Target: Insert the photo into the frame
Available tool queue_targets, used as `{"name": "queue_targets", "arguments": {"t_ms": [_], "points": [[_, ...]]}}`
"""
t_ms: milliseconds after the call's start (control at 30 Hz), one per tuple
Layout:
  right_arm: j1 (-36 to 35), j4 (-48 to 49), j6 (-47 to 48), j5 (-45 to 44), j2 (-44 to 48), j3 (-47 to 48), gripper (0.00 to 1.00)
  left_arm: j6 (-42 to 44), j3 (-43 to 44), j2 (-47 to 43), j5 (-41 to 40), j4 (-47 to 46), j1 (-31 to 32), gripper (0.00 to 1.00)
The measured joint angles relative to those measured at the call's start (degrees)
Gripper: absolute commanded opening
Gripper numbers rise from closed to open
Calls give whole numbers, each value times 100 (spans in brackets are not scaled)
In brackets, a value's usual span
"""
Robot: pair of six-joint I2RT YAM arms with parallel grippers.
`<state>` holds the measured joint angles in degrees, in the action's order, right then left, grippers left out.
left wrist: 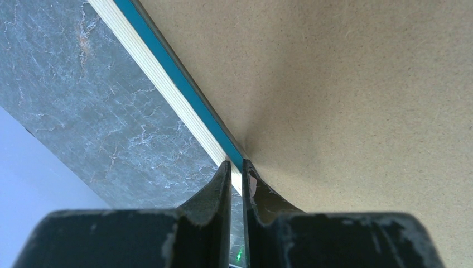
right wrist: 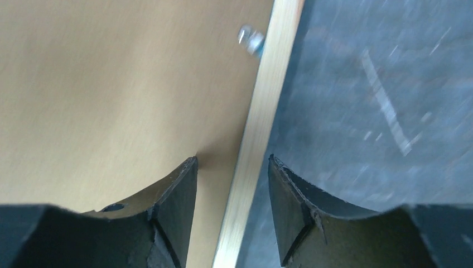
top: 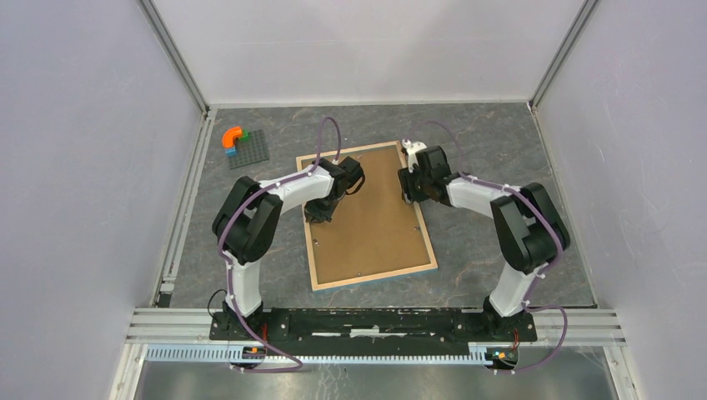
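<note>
The frame (top: pixel 373 279) lies face down in the middle of the table. Its light wood rim surrounds a plain brown backing board (top: pixel 367 212). The photo is hidden. My left gripper (top: pixel 319 215) sits at the frame's left edge. In the left wrist view its jaws (left wrist: pixel 237 163) are pinched on the wood and blue rim (left wrist: pixel 167 78), beside the board (left wrist: pixel 346 89). My right gripper (top: pixel 410 197) is at the frame's right edge. It (right wrist: pixel 233 159) stands open astride the rim (right wrist: pixel 268 95), one finger over the board (right wrist: pixel 111 84) and the other over the table.
A grey baseplate (top: pixel 246 147) with an orange curved brick (top: pixel 232 136) lies at the back left. A small metal clip (right wrist: pixel 251 38) sits on the board by the right rim. Grey walls close in on three sides.
</note>
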<state>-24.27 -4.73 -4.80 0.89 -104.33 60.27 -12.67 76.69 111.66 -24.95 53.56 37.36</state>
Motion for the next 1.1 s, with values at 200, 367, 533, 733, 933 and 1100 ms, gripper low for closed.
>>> {"name": "queue_targets", "arguments": {"t_ms": [200, 367, 533, 733, 933, 1100], "points": [[-50, 625, -654, 610, 1244, -1733, 52, -9, 345, 232, 264, 328, -170, 16], [-214, 994, -1176, 699, 2299, -2898, 53, -282, 828, 514, 887, 767, -511, 14], [-431, 1001, -1683, 675, 3359, -3746, 54, -625, 2079, 1322, 1462, 1475, -765, 15], [-1056, 1246, -2417, 866, 4509, -4680, 64, -785, 4203, 2415, 2205, 951, -748, 39], [-1154, 164, -2085, 175, 4848, -4105, 83, -820, 3309, 1786, 2218, 63, -693, 68], [-988, -258, -1440, -533, 4627, -2935, 88, -1097, 186, -1115, 2347, -494, -597, 85]]}}
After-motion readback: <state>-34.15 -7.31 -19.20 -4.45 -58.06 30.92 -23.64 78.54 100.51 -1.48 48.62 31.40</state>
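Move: From the right hand, whose parted fingers straddle the frame's right rail, the near right corner lies about 19 cm back and 6 to the right; that rail's nearer metal tab is some 8 cm back and 2 to the right. From the nearly shut left hand at the left rail, the far-rail tab is about 16 cm ahead and 11 right, the left-rail tab 6 back and 2 right. All lie about 1 cm lower. Still astride the right rail, the right fingers sweep about 20 cm back towards its near corner, then lift clear, coming partly forward and opening wider. The left fingertips leave the left rail forward and right towards the far rail, some 17 cm, staying low, then draw back and rise while opening wide, that wrist rolling about 30 degrees, left side down. ##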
